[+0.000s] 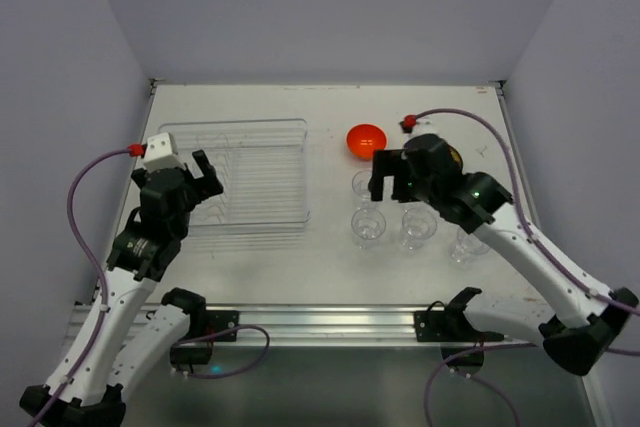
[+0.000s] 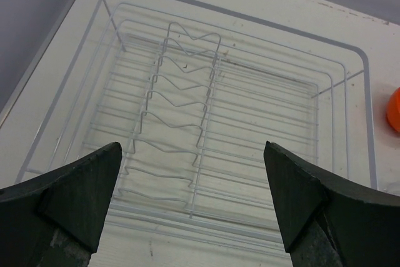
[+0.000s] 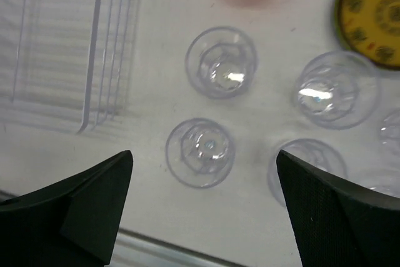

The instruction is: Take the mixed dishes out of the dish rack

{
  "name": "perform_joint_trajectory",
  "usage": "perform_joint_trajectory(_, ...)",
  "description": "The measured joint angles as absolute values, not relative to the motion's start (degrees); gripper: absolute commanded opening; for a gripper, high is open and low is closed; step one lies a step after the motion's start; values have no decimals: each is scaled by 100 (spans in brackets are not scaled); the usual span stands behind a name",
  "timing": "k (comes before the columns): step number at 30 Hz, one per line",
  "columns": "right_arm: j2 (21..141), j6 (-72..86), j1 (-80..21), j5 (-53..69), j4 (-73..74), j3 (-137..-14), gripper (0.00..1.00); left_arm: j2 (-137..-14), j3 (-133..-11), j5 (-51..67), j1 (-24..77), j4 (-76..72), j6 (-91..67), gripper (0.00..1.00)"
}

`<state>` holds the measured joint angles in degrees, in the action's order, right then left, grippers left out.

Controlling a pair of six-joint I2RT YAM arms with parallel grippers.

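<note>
The clear dish rack point(image 1: 232, 125) lies at the table's left with nothing showing in it; the left wrist view shows only its bare wire dividers and rim point(image 2: 250, 20). My left gripper point(image 1: 205, 172) hangs open over the rack's near left part point(image 2: 192, 173). My right gripper point(image 1: 388, 175) is open above several clear glasses standing upright on the table. One glass point(image 3: 200, 152) lies below the gap between its fingers, untouched point(image 3: 203, 182). Other glasses point(image 3: 221, 62) point(image 3: 329, 89) stand beyond. The orange bowl point(image 1: 366, 140) sits on the table right of the rack. A yellow patterned plate point(image 3: 374, 10) lies at the far right.
The glasses form a cluster right of the rack point(image 1: 368, 227) point(image 1: 416, 227) point(image 1: 468, 245). The rack's right wall point(image 3: 94, 48) lies close to the left of the glasses. A metal rail point(image 1: 320, 319) runs along the near table edge. Grey walls enclose the table.
</note>
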<state>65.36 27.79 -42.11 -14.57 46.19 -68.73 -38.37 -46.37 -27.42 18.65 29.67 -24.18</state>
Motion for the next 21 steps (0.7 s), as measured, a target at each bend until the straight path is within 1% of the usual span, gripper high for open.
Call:
perform_joint_trajectory(2,5957,2650,-3463,-1586,4394,-6722,99,-3907,-4639,-2648,1787,2954,-2418,100)
perform_joint_trajectory(4,5457,2506,-3020,-2097,4313,-6646,99,-3975,-4648,-2593,1678,2956,-2418,100)
perform_joint_trajectory(7,4718,2261,-2989,-2672,4265,-6578,99,-3935,-4652,-2523,1474,2958,-2416,100)
perform_joint_trajectory(12,3395,1951,-3000,-3247,4292,-6217,99,-3564,-4681,-2440,1448,2965,-2316,100)
perform_joint_trajectory(17,2307,1831,-3000,-3240,4482,-5988,99,-3238,-4781,-2311,1437,2985,-2290,100)
perform_joint_trajectory(21,1793,1811,-3000,-3264,4718,-6003,99,-2965,-4856,-2292,1437,3168,-2237,100)
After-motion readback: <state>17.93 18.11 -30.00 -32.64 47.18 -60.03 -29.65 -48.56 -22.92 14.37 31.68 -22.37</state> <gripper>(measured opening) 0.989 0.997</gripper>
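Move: The glass just set down stands about 17 cm below the open right hand, some 6 cm to its left and 3 cm nearer the base. From that hand, a second glass is 8 cm ahead and 5 cm left, another 3 cm back and 7 cm right, and the nearest-right glass 7 cm back and 20 cm right, all about as low. From the left hand, the just-set glass lies some 43 cm right, 4 cm back and 19 cm below. Already clear of the glass, the right hand swings away high above the glasses with its fingers still wide open, about 19 cm to the right and 11 cm up, edging forward at first and then drawing back some 9 cm net, while its fingertips tip up from the table by roughly 35 degrees and it turns clockwise. The open left hand, after a tiny dip, lifts about 4 cm and eases back away from the empty rack, its fingers tilting slightly upward. ##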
